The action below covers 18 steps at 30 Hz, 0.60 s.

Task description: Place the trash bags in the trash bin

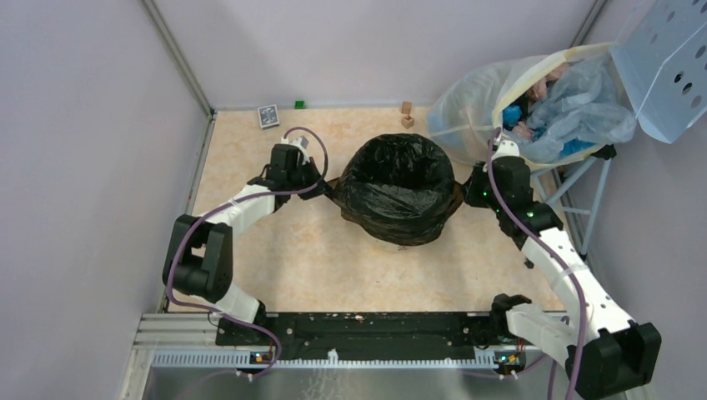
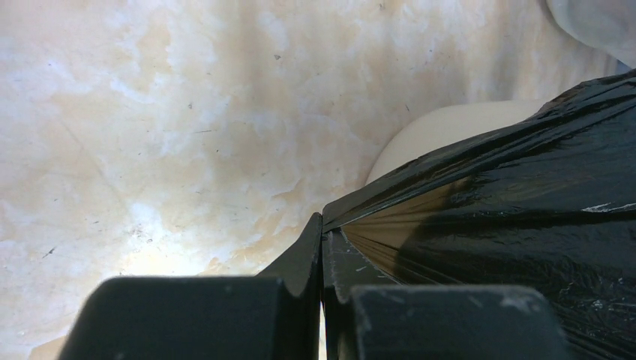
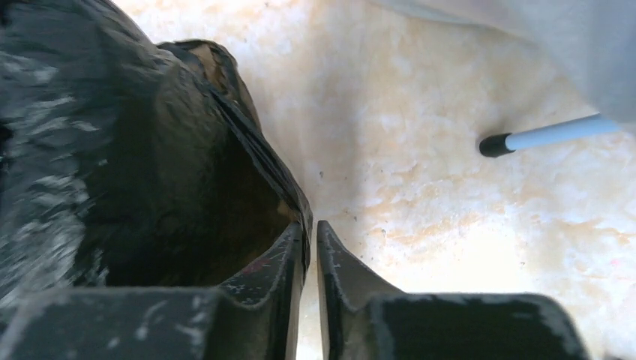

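A glossy black trash bag (image 1: pixel 400 187) is draped over the trash bin in the middle of the floor. Only a strip of the bin's cream wall (image 2: pixel 442 131) shows under the film in the left wrist view. My left gripper (image 1: pixel 321 185) is at the bag's left edge, shut on a stretched fold of the black film (image 2: pixel 480 202); its tips (image 2: pixel 322 225) are pressed together. My right gripper (image 1: pixel 467 190) is at the bag's right edge. Its jaws (image 3: pixel 310 229) stand a narrow gap apart, and the bag's rim (image 3: pixel 247 142) hangs against the tip of the left finger.
A large translucent sack (image 1: pixel 488 96) full of rubbish stands at the back right, on a frame with a light-blue perforated panel (image 1: pixel 667 58). One of its legs (image 3: pixel 540 136) ends near my right gripper. Two wooden blocks (image 1: pixel 407 114), a card (image 1: pixel 267 116) and a green cube (image 1: pixel 299 104) lie along the back wall.
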Available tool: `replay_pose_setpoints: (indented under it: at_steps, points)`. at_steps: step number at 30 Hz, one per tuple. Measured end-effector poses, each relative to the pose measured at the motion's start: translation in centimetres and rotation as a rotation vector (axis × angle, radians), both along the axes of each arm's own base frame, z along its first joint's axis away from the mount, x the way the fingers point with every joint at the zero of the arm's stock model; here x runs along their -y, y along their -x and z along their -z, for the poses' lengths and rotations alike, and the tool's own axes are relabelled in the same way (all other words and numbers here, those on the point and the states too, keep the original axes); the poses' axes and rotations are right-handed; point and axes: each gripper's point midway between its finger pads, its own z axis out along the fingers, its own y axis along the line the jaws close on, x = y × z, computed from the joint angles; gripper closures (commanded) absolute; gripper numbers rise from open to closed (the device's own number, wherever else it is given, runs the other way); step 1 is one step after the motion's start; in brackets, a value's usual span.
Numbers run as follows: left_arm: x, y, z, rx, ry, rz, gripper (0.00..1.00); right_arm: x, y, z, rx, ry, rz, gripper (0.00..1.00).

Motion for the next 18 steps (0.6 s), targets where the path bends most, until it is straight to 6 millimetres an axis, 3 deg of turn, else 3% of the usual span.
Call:
replay_pose_setpoints:
  at_steps: [3,5,10,12,15,18]
  points:
    - [-0.2,0.0,0.1,-0.006,-0.002,-0.006,0.95,0.2,0.3,-1.3,0.037,0.001,-0.004,0.78]
    - [0.0,0.1,0.1,-0.01,0.004,0.002,0.74,0.2,0.5,-0.9,0.021,0.008,-0.007,0.65]
    - [0.0,0.8,-0.7,-0.006,0.01,0.019,0.47,0.7,2.2,-0.1,-0.035,0.029,-0.011,0.52]
    - [-0.2,1.3,-2.1,0.02,0.014,0.02,0.38,0.9,3.2,-0.8,-0.026,0.023,-0.014,0.5]
    - [-0.7,2.2,-5.1,0.083,0.021,0.009,0.16,0.7,4.7,-2.9,0.022,-0.018,-0.032,0.47]
    - [-1.7,3.3,-6.7,0.098,0.009,-0.033,0.15,-0.3,6.5,-4.8,0.072,-0.113,-0.076,0.45]
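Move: The left fingers still pinch the trash bag's left corner; the lined bin's middle lies about 16 cm to the right, level ahead and in height. The right fingers are at the bag's opposite corner, the bin's middle some 15 cm left and 7 cm lower. The clear sack's middle is about 20 cm ahead of the right hand and 17 cm to its right; the stand's foot is about 5 cm right, level ahead. Both hands open off the bag's corners: left rises 7 cm and back, right backs 6 cm and up. ##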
